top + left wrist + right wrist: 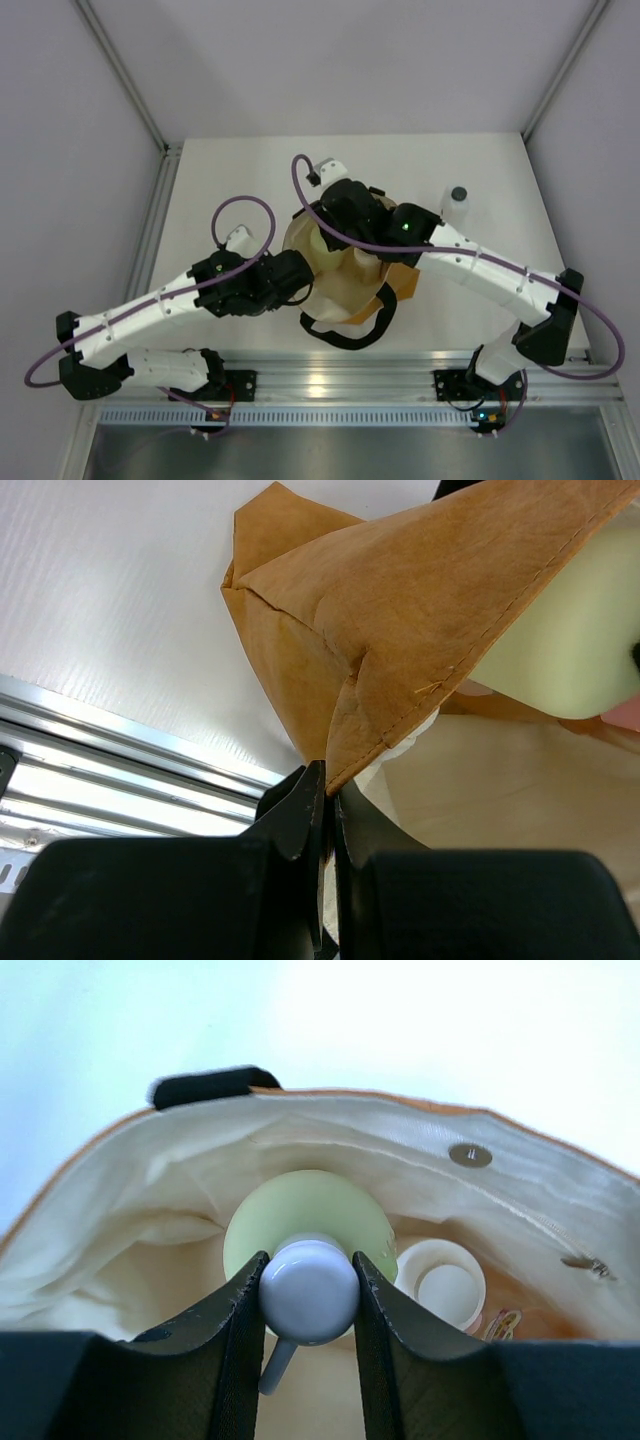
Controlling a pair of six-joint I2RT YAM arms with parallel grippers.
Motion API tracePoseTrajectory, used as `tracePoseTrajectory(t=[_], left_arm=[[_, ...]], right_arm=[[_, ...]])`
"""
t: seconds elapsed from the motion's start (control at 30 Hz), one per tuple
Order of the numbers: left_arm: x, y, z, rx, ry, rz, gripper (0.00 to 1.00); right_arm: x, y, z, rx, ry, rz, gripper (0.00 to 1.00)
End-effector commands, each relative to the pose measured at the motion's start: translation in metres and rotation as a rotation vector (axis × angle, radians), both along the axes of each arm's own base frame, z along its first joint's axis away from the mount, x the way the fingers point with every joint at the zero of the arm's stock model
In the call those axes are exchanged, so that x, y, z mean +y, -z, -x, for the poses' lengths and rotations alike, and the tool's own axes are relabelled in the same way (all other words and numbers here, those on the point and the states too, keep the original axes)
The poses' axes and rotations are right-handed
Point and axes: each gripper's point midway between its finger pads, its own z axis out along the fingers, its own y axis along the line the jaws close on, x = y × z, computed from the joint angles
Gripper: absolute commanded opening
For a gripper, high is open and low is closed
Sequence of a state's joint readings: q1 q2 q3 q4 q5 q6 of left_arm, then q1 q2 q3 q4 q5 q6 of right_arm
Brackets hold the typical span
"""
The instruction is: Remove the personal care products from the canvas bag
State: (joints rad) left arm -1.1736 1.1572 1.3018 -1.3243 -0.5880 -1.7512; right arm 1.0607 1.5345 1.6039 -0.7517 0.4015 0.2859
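Note:
The tan canvas bag (pixel 345 275) stands open mid-table, its cream lining (pixel 300 1140) facing up. My left gripper (pixel 308 283) is shut on the bag's stitched rim (pixel 400 610), the seam pinched between the jaws (pixel 328 782). My right gripper (pixel 342 222) is over the bag and is shut on the white pump cap (pixel 309 1290) of the yellow-green bottle (pixel 300 1205), which hangs from it, being lifted out; the same bottle (pixel 570 630) shows past the rim in the left wrist view. Beside it in the bag stands a beige wide-topped bottle (pixel 445 1285). A whitish bottle with a dark cap (pixel 457 205) stands on the table right of the bag.
The bag's black loop handle (pixel 350 332) lies toward the near edge, another (pixel 210 1085) at the far rim. A metal snap (pixel 470 1155) sits on the lining. An aluminium rail (pixel 330 375) runs along the table's near edge; frame posts (pixel 125 75) stand at the back corners.

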Motion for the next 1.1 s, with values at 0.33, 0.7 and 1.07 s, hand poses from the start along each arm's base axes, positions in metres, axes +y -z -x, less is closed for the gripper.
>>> tracePoseTrajectory(t=[0.33,0.7,1.07], left_arm=[[-0.009,-0.002,0.003,0.022,0.023,0.016,0.0],[-0.011,-0.001,0.004,0.028,0.028,0.012,0.0],[-0.01,-0.001,0.004,0.028,0.028,0.013,0.0]], right_arm=[[0.002,-0.166,0.034,-0.223,-0.257,-0.307,0.0],[-0.039,-0.23,0.027,-0.35,-0.159,-0.362,0.0],[-0.119,-0.297,0.011,-0.539,0.07,-0.415,0.0]])
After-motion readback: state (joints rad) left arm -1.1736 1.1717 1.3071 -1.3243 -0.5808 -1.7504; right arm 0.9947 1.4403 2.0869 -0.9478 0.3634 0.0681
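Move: The green pump bottle already hangs by its white pump head from the right hand, still partly in the bag; open table for it lies about 10 cm ahead, 28 to the right and 28 below, with the white bottle some 17 ahead, 30 right and 18 down. Inside the bag the cream bottle stands 3 ahead, 9 right, the pink-capped one 4 ahead, 16 right, both 20 below. From the left hand that open spot is about 20 ahead, 37 right, 24 below. The green bottle is drawn almost straight up out of the bag, about 19 cm, the right fingers keeping their pinch on its pump head; the hand eases some 3 cm back at first, then returns forward while swinging about 7 cm right, its fingers tilting up 15 degrees or so. The left hand stays put, still pinching the bag's near-left rim. ##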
